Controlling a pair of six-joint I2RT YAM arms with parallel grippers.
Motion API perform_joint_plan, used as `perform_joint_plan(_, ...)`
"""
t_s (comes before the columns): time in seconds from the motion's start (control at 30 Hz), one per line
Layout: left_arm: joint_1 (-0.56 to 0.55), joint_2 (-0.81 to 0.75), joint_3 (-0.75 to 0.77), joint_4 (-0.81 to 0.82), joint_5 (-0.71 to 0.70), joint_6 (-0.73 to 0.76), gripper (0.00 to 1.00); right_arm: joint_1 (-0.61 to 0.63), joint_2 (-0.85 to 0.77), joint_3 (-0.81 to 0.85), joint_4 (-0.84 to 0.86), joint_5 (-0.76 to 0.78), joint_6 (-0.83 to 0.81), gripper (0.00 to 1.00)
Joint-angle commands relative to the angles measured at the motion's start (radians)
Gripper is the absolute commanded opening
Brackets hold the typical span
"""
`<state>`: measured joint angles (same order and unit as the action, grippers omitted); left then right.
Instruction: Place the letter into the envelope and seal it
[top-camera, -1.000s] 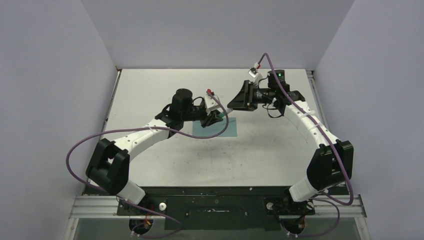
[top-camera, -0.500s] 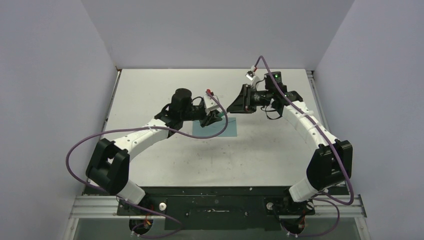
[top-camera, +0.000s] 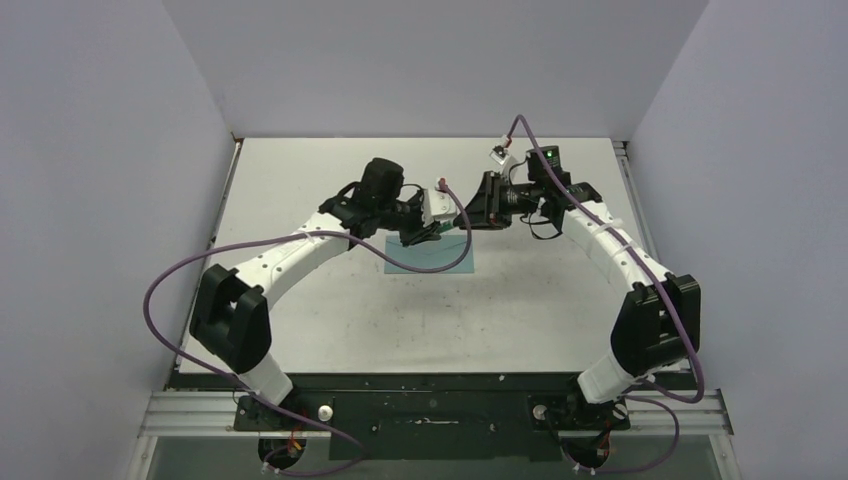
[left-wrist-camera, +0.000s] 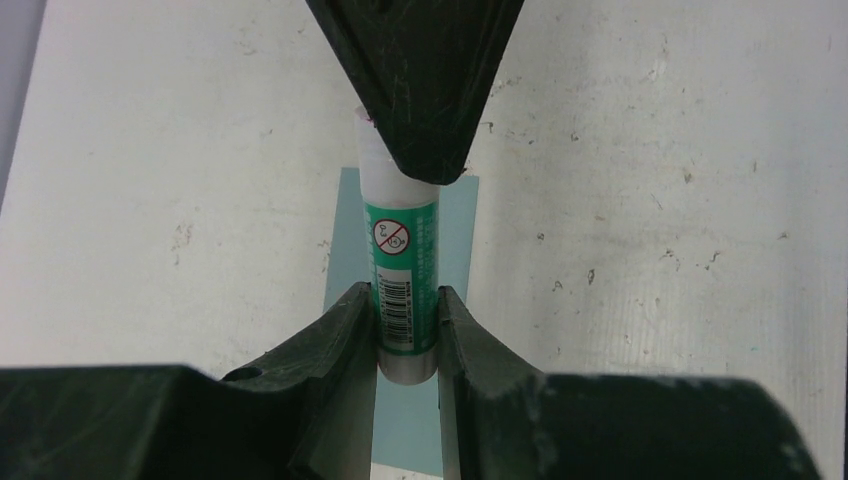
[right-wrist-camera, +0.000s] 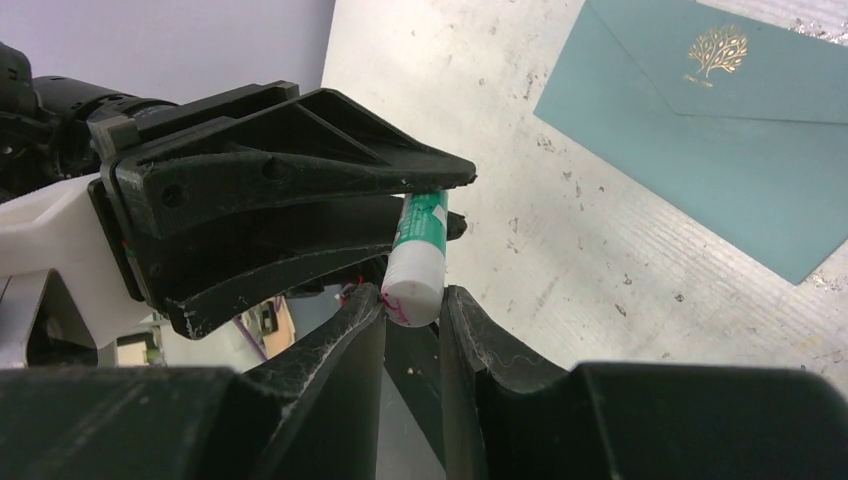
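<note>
The teal envelope (top-camera: 440, 258) lies flat on the table, its flap down and a gold tree emblem (right-wrist-camera: 718, 50) on it. The letter is hidden from every view. Above the envelope (left-wrist-camera: 455, 230), my left gripper (left-wrist-camera: 407, 300) is shut on the lower end of a white-and-green glue tube (left-wrist-camera: 405, 250). My right gripper (right-wrist-camera: 413, 300) faces it from the right, shut on the tube's white cap end (right-wrist-camera: 415, 285). In the top view the two grippers (top-camera: 432, 232) (top-camera: 462, 218) meet tip to tip over the envelope's far edge.
The table (top-camera: 300, 180) is pale and scuffed, walled on the left, back and right. A purple cable (top-camera: 175, 280) loops out from the left arm, another (top-camera: 690, 390) from the right arm. Both arm bases stand at the near edge.
My left gripper has held the glue tube roughly in place. The right gripper has closed on the cap end.
</note>
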<state>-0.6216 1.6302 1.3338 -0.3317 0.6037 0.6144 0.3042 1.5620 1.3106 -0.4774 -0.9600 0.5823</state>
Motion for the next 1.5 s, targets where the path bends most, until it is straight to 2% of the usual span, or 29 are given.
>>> perform_joint_plan(0.0,-0.101,-0.002,0.172,0.218,0.177,0.052,0.00,0.072,0.078,-0.025,-0.074,0.003,-0.020,0.05)
perform_joint_plan(0.17,-0.098,0.013,0.154,0.272,0.158,-0.041,0.00,0.050,0.085,-0.019,-0.092,0.003,-0.025,0.05)
perform_joint_plan(0.2,-0.089,0.009,0.129,0.288,0.152,-0.079,0.00,0.028,0.060,-0.025,-0.067,-0.001,-0.015,0.10)
perform_joint_plan(0.37,-0.035,-0.030,-0.113,0.455,0.141,-0.342,0.00,-0.098,-0.097,-0.077,0.093,0.043,0.064,0.59)
perform_joint_plan(0.5,-0.029,-0.058,-0.307,0.550,0.118,-0.532,0.00,-0.159,-0.169,-0.094,0.134,0.139,0.115,0.83)
perform_joint_plan(0.57,-0.028,-0.066,-0.364,0.593,0.076,-0.642,0.00,-0.170,-0.201,-0.104,0.151,0.185,0.123,0.90)
perform_joint_plan(0.67,-0.023,-0.076,-0.418,0.611,-0.040,-0.804,0.00,-0.186,-0.241,-0.113,0.129,0.258,0.104,0.93)
perform_joint_plan(0.77,-0.014,-0.075,-0.407,0.522,-0.189,-0.942,0.00,-0.193,-0.252,-0.120,0.061,0.318,0.065,0.94)
perform_joint_plan(0.97,-0.028,-0.045,-0.354,0.246,-0.297,-1.034,0.00,-0.194,-0.275,-0.162,-0.030,0.403,0.015,0.93)
perform_joint_plan(1.03,-0.033,-0.033,-0.361,0.196,-0.301,-1.085,0.07,-0.194,-0.288,-0.178,-0.040,0.416,0.015,0.93)
perform_joint_plan(1.23,-0.100,0.008,-0.351,-0.011,-0.424,-1.108,0.13,-0.194,-0.319,-0.223,-0.053,0.418,0.036,0.93)
perform_joint_plan(1.33,-0.105,0.041,-0.326,-0.066,-0.467,-1.146,0.17,-0.194,-0.330,-0.235,-0.073,0.420,0.029,0.93)
perform_joint_plan(1.47,-0.118,0.078,-0.301,-0.080,-0.537,-1.203,0.27,-0.194,-0.349,-0.243,-0.089,0.415,0.014,0.93)
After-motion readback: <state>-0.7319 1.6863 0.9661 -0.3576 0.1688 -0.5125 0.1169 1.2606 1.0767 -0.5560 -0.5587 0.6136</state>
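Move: The left hand holds the glue stick's base, with its goal, bare table on the near side of the envelope, about 9 cm back, 5 cm left and 20 cm below. The envelope's middle lies some 3 cm ahead of that hand, 1 cm left and 20 below. For the right hand, pinching the cap, the stick's middle is about 1 cm ahead, 2 left and 2 below; the envelope is about 5 ahead, 5 left and 24 below. The right fingers, still pinching the cap, sink a couple of centimetres with the left hand, then open wide, let go and draw about 11 cm to the right. The left hand keeps its grip on the glue stick, drifts slightly right, then swings down, back and left to just above the table short of the envelope, some 20 cm in all, turning counter-clockwise while its fingers tip steeply down. ##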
